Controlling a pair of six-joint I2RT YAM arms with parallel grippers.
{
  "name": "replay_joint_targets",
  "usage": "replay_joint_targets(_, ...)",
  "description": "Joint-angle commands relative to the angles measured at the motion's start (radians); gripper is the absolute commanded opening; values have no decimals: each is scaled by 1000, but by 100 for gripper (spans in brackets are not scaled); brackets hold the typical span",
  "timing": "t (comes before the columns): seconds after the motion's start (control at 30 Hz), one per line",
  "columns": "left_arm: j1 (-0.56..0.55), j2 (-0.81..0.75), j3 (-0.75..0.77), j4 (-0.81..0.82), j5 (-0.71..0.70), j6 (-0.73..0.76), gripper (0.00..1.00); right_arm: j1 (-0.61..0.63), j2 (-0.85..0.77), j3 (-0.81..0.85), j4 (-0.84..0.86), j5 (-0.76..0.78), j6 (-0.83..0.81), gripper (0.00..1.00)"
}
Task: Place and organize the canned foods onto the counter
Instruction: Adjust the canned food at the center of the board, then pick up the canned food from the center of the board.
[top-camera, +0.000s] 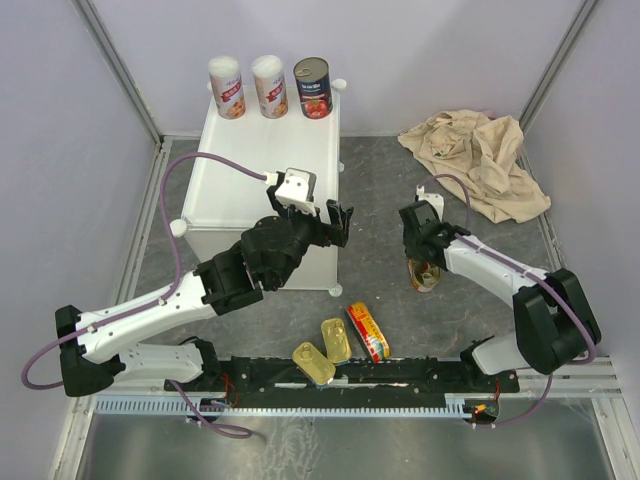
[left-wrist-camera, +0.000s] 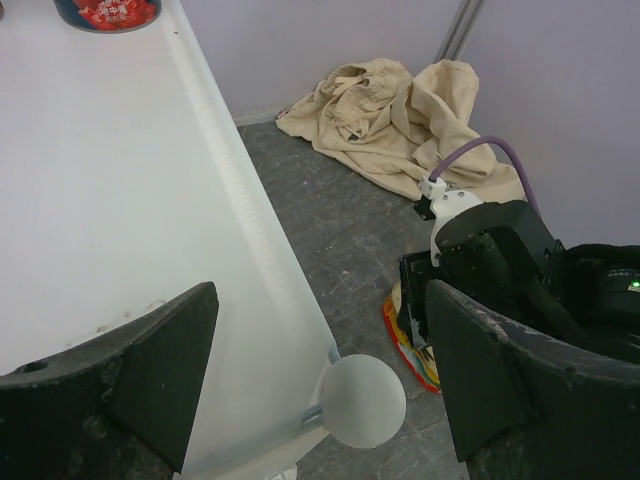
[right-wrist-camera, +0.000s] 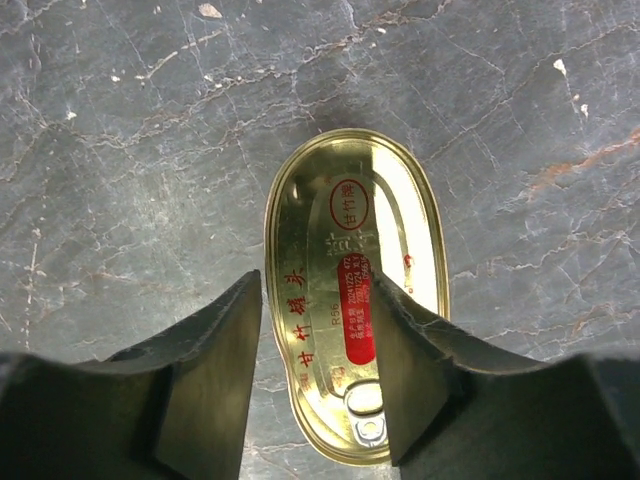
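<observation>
The counter (top-camera: 250, 160) is a white cabinet. At its back edge stand two white-and-red cans (top-camera: 227, 87) (top-camera: 269, 86) and a dark can with a red label (top-camera: 312, 88). My left gripper (top-camera: 335, 222) hovers open and empty over the counter's near right corner; in the left wrist view this gripper (left-wrist-camera: 320, 350) frames the corner knob (left-wrist-camera: 362, 400). My right gripper (top-camera: 425, 262) is low over a red-yellow oblong tin (top-camera: 426, 278) on the grey floor. In the right wrist view that gripper (right-wrist-camera: 318, 300) stands open over the tin's gold lid (right-wrist-camera: 340, 200), its fingers apart and not clamping it.
Two gold tins (top-camera: 313, 362) (top-camera: 336, 340) and a red-yellow tin (top-camera: 368, 331) lie on the floor near the arm bases. A crumpled beige cloth (top-camera: 480, 160) lies at the back right. Purple-grey walls close in the sides and back.
</observation>
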Motion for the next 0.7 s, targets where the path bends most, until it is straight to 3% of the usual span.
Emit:
replay_joint_targets(0.0,-8,-7,30,42,-8,-15,90,11,-67,27,-31,46,-12,59)
replay_joint_targets(0.27,-9,-7,31,41,-4,-13,90,12,-116,14,-80,31,-21,88)
replay_joint_targets(0.43,-10,-17,28,36,-5,-15,90,10,-120,-16,-91,30,-23,93)
replay_joint_targets(0.67,-12,-28,20,35,-9,-14,90,10,-136,-34,-112,47,-26,94)
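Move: The flat gold can lies right under my right hand: its middle about 1 cm to the right, level fore and aft, and roughly 4 cm below, long side pointing forward, ring-pull end nearest me. From this hand the orange can is some 18 cm back and 13 cm left, and the nearer of the other two gold cans about 21 cm back and 21 cm left. From my left hand the can is some 7 cm ahead, 26 cm right and far below. I spread my right fingers from about half open to almost fully open, wider than the can, while the hand lifts about 2.5 cm straight over it. Then I ease back towards its ring-pull end, some 2.5 cm in all and slightly right, sinking about 1.5 cm again so the fingers line up either side of the can, pointing forward and down as before. ##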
